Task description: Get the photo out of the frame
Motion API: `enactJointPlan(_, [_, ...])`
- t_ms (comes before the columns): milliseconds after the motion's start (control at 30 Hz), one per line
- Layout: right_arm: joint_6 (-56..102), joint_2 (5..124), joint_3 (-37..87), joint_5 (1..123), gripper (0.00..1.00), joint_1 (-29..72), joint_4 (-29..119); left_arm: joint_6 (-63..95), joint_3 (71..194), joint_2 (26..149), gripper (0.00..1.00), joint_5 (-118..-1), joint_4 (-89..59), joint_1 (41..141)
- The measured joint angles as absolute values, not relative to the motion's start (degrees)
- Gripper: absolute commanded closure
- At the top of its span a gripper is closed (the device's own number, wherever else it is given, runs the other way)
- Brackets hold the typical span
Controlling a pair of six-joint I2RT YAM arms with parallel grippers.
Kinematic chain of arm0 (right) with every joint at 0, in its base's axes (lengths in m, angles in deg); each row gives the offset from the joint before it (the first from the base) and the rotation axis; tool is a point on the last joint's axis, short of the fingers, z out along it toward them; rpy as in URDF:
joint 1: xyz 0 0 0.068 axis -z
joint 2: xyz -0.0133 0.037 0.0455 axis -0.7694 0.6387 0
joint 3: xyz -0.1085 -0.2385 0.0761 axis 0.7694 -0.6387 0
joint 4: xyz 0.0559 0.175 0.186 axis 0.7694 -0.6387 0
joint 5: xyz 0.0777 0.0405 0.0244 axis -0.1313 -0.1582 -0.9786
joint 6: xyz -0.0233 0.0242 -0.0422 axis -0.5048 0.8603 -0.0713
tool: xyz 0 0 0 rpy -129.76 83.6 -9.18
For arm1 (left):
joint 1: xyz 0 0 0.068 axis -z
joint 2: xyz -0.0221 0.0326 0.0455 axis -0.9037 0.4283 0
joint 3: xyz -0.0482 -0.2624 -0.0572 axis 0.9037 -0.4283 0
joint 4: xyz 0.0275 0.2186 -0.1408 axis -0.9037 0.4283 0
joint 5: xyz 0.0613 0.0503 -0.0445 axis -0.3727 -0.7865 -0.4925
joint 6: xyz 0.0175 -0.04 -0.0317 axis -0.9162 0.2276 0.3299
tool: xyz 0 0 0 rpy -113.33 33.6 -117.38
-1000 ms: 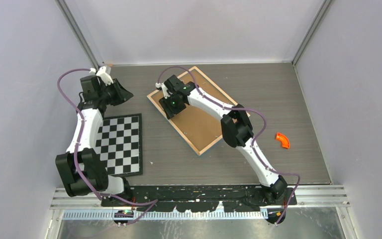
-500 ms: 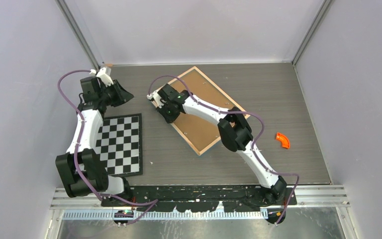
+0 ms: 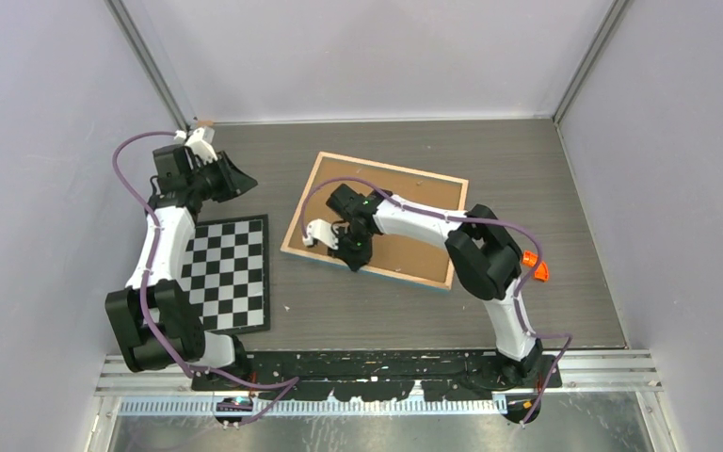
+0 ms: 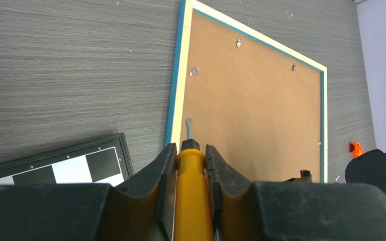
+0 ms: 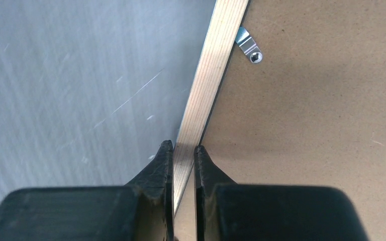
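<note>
The frame (image 3: 405, 202) lies face down on the table, its brown fibreboard back (image 5: 321, 125) up, with a light wood rim (image 5: 216, 75) and a blue border. The photo is hidden under the back. My right gripper (image 3: 350, 256) is at the frame's near long edge, close to the middle. In the right wrist view this gripper (image 5: 183, 146) is shut on the wood rim, one finger outside and one on the back. My left gripper (image 3: 240, 177) hovers left of the frame, and in its wrist view (image 4: 190, 148) it is shut on a yellow-handled screwdriver (image 4: 193, 201).
A black-edged checkerboard (image 3: 228, 273) lies left of the frame near the left arm. A small orange piece (image 3: 535, 266) sits on the table to the right, behind the right arm's elbow. Metal tabs (image 5: 249, 47) dot the back along the rim. Walls enclose three sides.
The frame has swung from a diagonal to lie nearly crosswise. My right gripper moved toward the near side and closed on its rim. The left arm stayed still.
</note>
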State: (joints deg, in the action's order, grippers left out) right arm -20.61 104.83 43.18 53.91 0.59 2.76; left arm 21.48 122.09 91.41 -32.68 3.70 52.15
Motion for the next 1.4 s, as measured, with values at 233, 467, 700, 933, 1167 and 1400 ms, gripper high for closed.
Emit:
enactJointPlan(233, [-34.36, 101.03, 37.73, 49.34, 0.99, 0.15, -3.65, 19.62, 122.09, 92.96, 1.00, -31.67, 3.94, 52.92])
enactJointPlan(467, [-45.88, 96.88, 31.68, 48.97, 0.99, 0.00, -7.74, 17.65, 122.11, 94.27, 1.00, -31.00, 4.31, 54.42])
enactJointPlan(700, [-50.12, 91.15, 24.07, 51.20, 0.43, 0.00, -6.29, 10.20, 124.82, 96.30, 1.00, -30.14, 6.98, 64.61])
enactJointPlan(933, [-40.44, 85.73, 23.99, 51.24, 0.30, 3.58, -3.08, 8.02, 130.66, 104.22, 1.00, -30.08, 5.64, 72.28])
enactJointPlan(1167, [-19.41, 79.87, 30.37, 47.22, 0.31, 23.65, -2.25, 8.02, 141.63, 117.02, 1.00, -32.00, 2.93, 77.68])
enactJointPlan(1400, [1.59, 79.17, 28.09, 45.82, 0.35, 47.82, -2.58, 7.71, 148.78, 125.61, 1.00, -32.96, 0.60, 87.91])
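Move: The right gripper already pinches the picture frame's near edge; the frame's middle lies about 13 cm ahead and 6 cm to its right. The orange pipe lies some 39 cm to that hand's right, level with it. From the left gripper, holding the screwdriver, the far edge's right-hand clip is roughly 34 cm right, 12 cm ahead and 19 cm down; the chessboard's middle is about 13 cm left and 14 cm back. Keep the right pinch and drag the frame's edge back and right, some 11 cm in all, turning about 30 degrees counter-clockwise; then open, lift clear and swing right and forward, turning clockwise. Meanwhile sweep the left gripper about 27 cm right over the frame towards the far edge's right-hand clip, sinking and turning clockwise, keeping hold of the screwdriver. ##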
